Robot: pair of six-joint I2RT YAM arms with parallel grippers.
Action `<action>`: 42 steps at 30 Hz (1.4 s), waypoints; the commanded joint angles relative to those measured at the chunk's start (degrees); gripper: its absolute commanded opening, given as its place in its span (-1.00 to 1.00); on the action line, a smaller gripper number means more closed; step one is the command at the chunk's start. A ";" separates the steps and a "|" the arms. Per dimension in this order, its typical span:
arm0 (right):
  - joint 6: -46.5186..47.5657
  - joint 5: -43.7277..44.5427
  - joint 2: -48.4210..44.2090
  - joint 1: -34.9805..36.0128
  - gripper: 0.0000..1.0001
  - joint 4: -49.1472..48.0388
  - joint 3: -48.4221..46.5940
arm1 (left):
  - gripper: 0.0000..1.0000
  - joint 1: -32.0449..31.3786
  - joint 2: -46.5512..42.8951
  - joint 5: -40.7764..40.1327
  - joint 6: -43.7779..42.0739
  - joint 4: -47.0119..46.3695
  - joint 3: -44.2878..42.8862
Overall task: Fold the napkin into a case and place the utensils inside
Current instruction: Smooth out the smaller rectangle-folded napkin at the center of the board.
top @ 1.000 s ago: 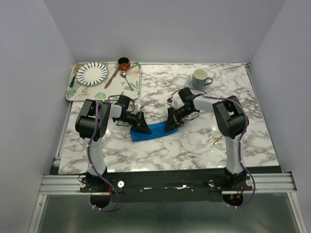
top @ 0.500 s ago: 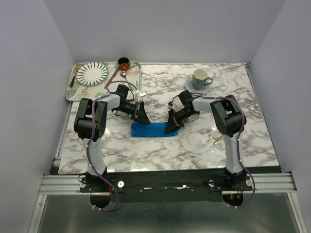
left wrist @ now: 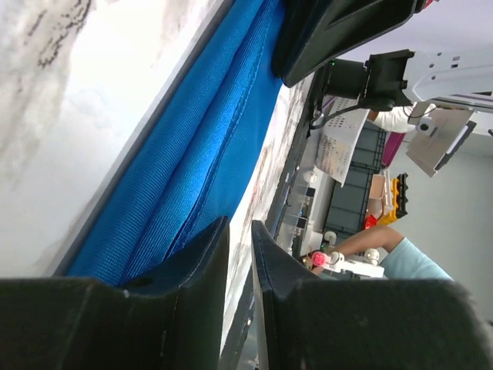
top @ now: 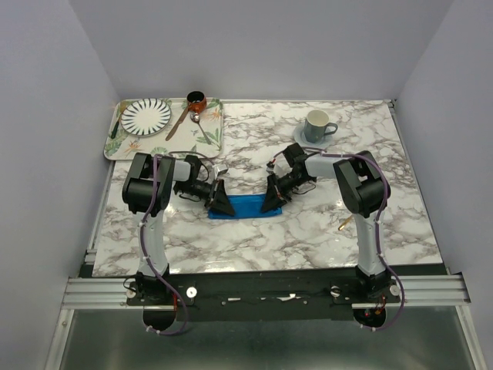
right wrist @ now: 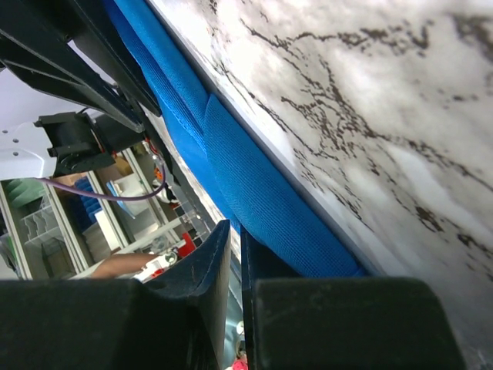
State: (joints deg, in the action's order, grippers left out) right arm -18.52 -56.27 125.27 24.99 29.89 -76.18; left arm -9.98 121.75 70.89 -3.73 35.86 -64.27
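The napkin (top: pixel 245 206) lies on the marble table as a narrow blue strip, folded lengthwise, between my two grippers. My left gripper (top: pixel 221 204) rests at its left end. In the left wrist view its jaws (left wrist: pixel 239 223) stand slightly open with nothing between them, and the cloth (left wrist: pixel 192 154) runs along the outside of one finger. My right gripper (top: pixel 271 202) sits at the strip's right end. In the right wrist view its jaws (right wrist: pixel 235 225) leave only a thin empty slit beside the cloth (right wrist: pixel 254 193). A gold spoon (top: pixel 344 224) lies near the right arm.
A patterned tray (top: pixel 212 137) at the back left holds a striped plate (top: pixel 145 115), a brown-handled spoon (top: pixel 182 121) and a small copper cup (top: pixel 196 99). A mug on a saucer (top: pixel 317 125) stands at the back right.
The napkin went from a tilted strip to a straight one. My left gripper let go, drew back towards the tray, then returned to the strip's left end. The right gripper barely moved.
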 commanded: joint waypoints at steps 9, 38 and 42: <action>3.84 4.95 -2.31 -0.82 -0.54 -0.18 -0.37 | -0.14 0.57 -11.96 -7.60 -7.52 2.30 -2.97; 54.12 21.46 7.61 6.73 0.65 31.20 -37.72 | 0.10 5.93 -24.19 -18.25 -11.57 2.11 -6.66; 55.17 23.31 9.28 7.88 0.58 30.41 -37.72 | 0.10 6.90 -24.11 -17.81 -10.87 1.85 -6.13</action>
State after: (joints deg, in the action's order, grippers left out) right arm 31.77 -36.73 132.57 31.46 58.46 -112.18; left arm -4.01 99.72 52.01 -15.55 38.65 -71.33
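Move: The folded napkin's middle lies about 5 cm to the right of the left hand and 6 cm to the left of the right hand, about 1 cm ahead of and just below each. The tray is some 32 cm ahead and 23 cm left of the left hand. From the right hand, the cup on its saucer is roughly 30 cm ahead and 17 cm right, and the gold spoon about 27 cm right, nearly level with it. The napkin is released as both hands lift their fingertips off it. The left hand leaves first, up and forward then left, its fingers opening partway; the right follows, rising and reaching forward, then sinks about 6 cm beside the far edge with fingers spread wide. Both roll markedly (about 40 degrees left, over 50 right) and point more steeply down. ##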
